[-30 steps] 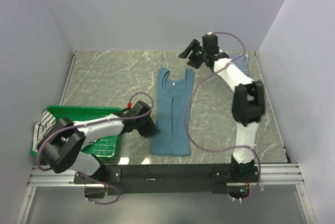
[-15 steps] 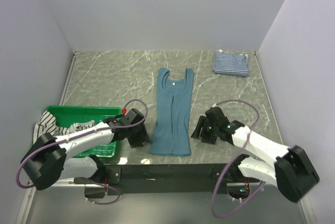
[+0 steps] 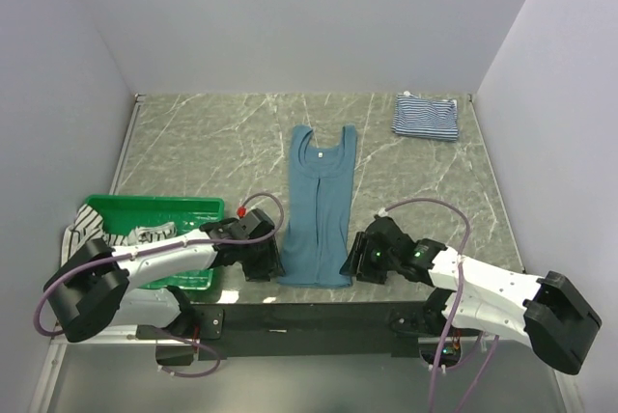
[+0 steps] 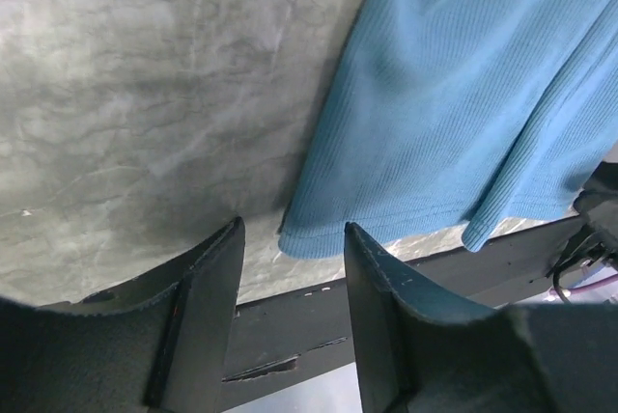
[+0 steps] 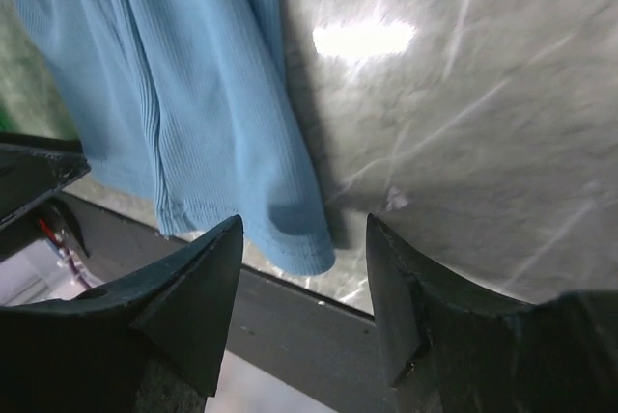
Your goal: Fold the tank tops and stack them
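Note:
The teal-blue tank top [image 3: 319, 206] lies flat and lengthwise mid-table, neck away from me, folded narrow. My left gripper [image 3: 265, 263] is low at its near left hem corner. In the left wrist view the gripper [image 4: 293, 230] is open, and the hem corner of the teal-blue top [image 4: 463, 95] lies just past the fingertips. My right gripper [image 3: 353, 261] is at the near right hem corner. It [image 5: 304, 225] is also open, with the corner of the teal-blue top [image 5: 174, 75] between the tips, ungripped. A folded navy-and-white striped tank top [image 3: 426, 116] sits at the back right. A black-and-white striped one [image 3: 85, 231] hangs over the basket's left side.
The green plastic basket [image 3: 159, 206] stands at the near left, beside my left arm. The table's near edge and a black rail [image 3: 319, 315] run just on my side of both grippers. Grey walls close off the back and both sides.
The right arm swung from the back right of the table down to the teal top's near right corner. The left gripper opened and shifted to the near left corner.

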Tool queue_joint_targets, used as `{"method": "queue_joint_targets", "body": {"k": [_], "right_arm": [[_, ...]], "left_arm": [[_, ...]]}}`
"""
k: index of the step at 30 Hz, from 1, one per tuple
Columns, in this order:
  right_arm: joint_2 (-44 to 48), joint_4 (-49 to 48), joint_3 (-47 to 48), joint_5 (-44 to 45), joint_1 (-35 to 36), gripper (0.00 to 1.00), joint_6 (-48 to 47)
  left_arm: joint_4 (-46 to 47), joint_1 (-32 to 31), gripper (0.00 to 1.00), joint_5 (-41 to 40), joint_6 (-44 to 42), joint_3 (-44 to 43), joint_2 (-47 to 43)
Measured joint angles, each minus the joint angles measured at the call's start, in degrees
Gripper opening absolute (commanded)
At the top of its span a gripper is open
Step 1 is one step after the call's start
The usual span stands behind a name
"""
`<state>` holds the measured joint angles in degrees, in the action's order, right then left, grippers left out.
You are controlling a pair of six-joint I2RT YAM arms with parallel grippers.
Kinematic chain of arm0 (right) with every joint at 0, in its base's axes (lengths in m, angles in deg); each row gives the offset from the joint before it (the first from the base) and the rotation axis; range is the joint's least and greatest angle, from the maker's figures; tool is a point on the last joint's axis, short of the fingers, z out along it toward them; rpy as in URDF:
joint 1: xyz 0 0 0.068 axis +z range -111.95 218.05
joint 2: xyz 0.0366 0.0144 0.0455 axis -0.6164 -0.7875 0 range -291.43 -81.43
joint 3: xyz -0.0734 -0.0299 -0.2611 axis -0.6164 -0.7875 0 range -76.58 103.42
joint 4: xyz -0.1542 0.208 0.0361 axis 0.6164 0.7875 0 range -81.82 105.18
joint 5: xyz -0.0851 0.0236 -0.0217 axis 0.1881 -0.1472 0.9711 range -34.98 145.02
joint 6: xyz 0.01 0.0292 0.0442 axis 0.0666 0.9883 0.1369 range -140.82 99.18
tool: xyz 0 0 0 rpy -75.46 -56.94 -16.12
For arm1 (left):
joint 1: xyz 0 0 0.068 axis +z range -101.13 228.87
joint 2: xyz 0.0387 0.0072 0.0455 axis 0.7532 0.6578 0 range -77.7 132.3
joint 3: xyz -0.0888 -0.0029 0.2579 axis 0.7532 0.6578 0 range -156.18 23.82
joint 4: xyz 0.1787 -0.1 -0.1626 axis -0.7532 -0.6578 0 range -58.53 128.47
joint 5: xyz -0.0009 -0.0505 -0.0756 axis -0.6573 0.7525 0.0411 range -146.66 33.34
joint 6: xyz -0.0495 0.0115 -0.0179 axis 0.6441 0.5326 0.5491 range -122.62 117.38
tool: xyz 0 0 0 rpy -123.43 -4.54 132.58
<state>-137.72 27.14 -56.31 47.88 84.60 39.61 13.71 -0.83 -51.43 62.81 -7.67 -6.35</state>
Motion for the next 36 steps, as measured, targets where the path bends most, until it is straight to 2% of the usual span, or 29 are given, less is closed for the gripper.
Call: {"method": "queue_joint_targets", "body": {"k": [11,14,15,17,18,20,21,22,26,36], "right_arm": [[0.92,-1.81,-1.88,-0.26,5.35,0.55,5.2],[0.48,-2.1,-1.97,-0.22,5.73,0.49,5.84],[0.09,-2.32,-1.97,-0.22,5.84,0.46,5.92],[-0.79,-2.82,-1.95,-0.26,6.19,0.4,6.19],[-1.18,-3.15,-1.95,-0.28,6.38,0.38,6.16],[-1.9,-3.3,-1.75,-0.2,6.75,0.29,6.03],[-2.32,-3.23,-1.7,-0.02,6.97,0.25,6.05],[-2.58,-3.13,-1.55,0.07,7.13,0.13,5.92],[-3.17,-0.87,-0.59,1.31,8.61,0.03,5.25],[-2.34,13.2,5.25,6.95,18.69,0.02,6.19]], "left_arm": [[1.07,-2.16,0.49,0.11,1.51,-0.28,1.57],[1.79,-2.47,0.46,0.42,1.7,-0.5,2.34],[2.05,-2.54,0.4,0.57,1.73,-0.59,2.64],[2.49,-2.71,0.34,0.72,1.73,-0.68,3.28],[2.67,-2.75,0.26,0.9,1.75,-0.68,3.58],[2.89,-2.95,0.17,0.81,1.81,-0.63,3.89],[2.89,-3.02,0.07,0.81,1.79,-0.59,4.0],[2.89,-3.02,0.0,0.76,1.81,-0.57,4.0],[2.82,-3.63,0.01,0.66,1.75,-0.09,2.99],[-4.9,-7.93,0.01,-0.66,3.89,1.64,-5.64]]}}
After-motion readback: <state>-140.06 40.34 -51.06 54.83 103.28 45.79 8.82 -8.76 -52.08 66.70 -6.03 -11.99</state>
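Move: The teal tank top's near left hem corner lies almost under the left hand's open fingers, about 1 cm back, 2 cm right and 1 cm down; the green tote is some 30 cm left of that hand and 8 cm farther out. From the right hand, the near right hem corner is about 3 cm back, 1 cm left and 1 cm down, and the folded striped top roughly 40 cm ahead and 22 cm right. Back and slightly inward, both hands ease down onto the near hem corners of the teal tank top, and their open fingers shut to pinch one corner each. Keeping hold, they draw the hem back towards the table's near edge while spreading about 1.5 cm each outward, the left ending some 4 cm back in all, the right about 6 cm and turning some 10 degrees counter-clockwise. ##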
